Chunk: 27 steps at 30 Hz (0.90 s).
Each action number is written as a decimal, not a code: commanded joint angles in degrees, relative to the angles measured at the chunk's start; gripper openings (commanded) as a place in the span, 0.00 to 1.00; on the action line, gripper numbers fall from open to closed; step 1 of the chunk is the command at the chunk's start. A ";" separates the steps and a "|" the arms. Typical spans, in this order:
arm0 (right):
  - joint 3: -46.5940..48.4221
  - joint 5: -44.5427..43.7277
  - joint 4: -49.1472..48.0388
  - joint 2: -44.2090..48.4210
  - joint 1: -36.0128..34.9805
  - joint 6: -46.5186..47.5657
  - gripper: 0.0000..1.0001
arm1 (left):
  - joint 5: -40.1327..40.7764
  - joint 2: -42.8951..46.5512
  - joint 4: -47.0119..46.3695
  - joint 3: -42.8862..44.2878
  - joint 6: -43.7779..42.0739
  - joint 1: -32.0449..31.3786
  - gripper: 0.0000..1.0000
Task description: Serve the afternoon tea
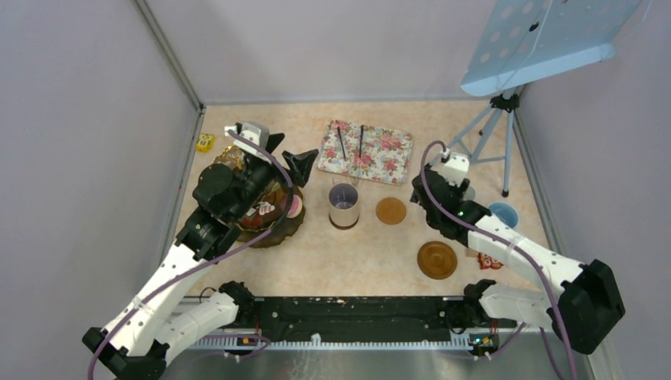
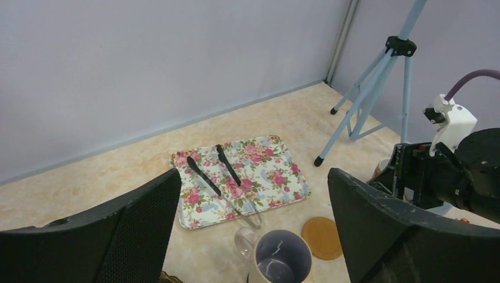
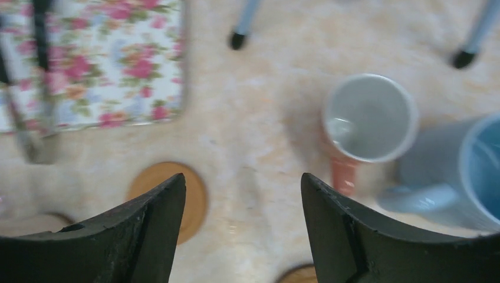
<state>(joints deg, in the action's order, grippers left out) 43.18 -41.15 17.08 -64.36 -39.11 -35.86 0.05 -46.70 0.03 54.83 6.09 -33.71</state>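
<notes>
A tall lilac mug (image 1: 343,204) (image 2: 282,257) stands mid-table beside a round orange coaster (image 1: 390,210) (image 2: 322,237) (image 3: 178,199). A darker round one (image 1: 437,260) lies nearer the front. In the right wrist view a small white cup (image 3: 368,117) with a pink handle stands next to the light-blue mug (image 3: 467,171) (image 1: 503,214). My right gripper (image 3: 243,183) (image 1: 427,198) hangs open over bare table between the coaster and the white cup, holding nothing. My left gripper (image 2: 252,177) (image 1: 289,154) is open and empty above a dark basket (image 1: 294,227) of small toy cakes.
The rose-patterned tray (image 1: 388,162) (image 2: 277,171) lies at the back centre with black tongs (image 2: 203,175) on it. A light-blue tripod (image 1: 494,131) stands at the back right. A yellow toy (image 1: 205,142) sits by the left wall, and a red and white packet (image 1: 490,261) lies near the right arm.
</notes>
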 commanded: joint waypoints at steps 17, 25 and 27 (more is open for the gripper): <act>-8.49 -2.96 -0.03 -1.43 13.65 -2.26 0.61 | -1.26 -0.13 -2.69 0.24 0.59 0.64 0.99; -6.84 -3.15 -3.20 -8.58 14.47 -3.31 0.44 | -1.64 0.09 -2.80 0.19 0.70 0.61 0.99; -6.87 -2.81 -3.32 -9.64 14.67 -4.19 0.39 | -1.37 0.29 -2.80 0.17 0.68 0.62 0.99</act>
<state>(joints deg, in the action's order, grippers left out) 34.54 -43.70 16.84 -72.36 -25.54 -38.79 -0.62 -47.16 0.01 54.83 6.11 -33.34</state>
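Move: I'm after the cup with the reddish handle. From my right hand it stands about 12 cm to the right, 5 cm ahead, its middle some 8 cm lower. The blue mug lies 11 cm right of the cup and 6 cm nearer my base; the orange coaster is 5 cm ahead of my hand and 11 cm left, the brown saucer 11 cm back and 5 cm right. From my left hand the cup is about 47 cm right, 8 cm ahead and 32 cm below. I swing my empty right hand rightward, away from the orange coaster, some 10 cm, and sink about 9 cm towards the cup's handle. I draw back roughly 4 cm at first, then ease forward again by 3 cm as I go lower. My wrist turns clockwise nearly 20 degrees and tips down about 10, while the fingers narrow from well open to under half, lining their tips up with the handle. ##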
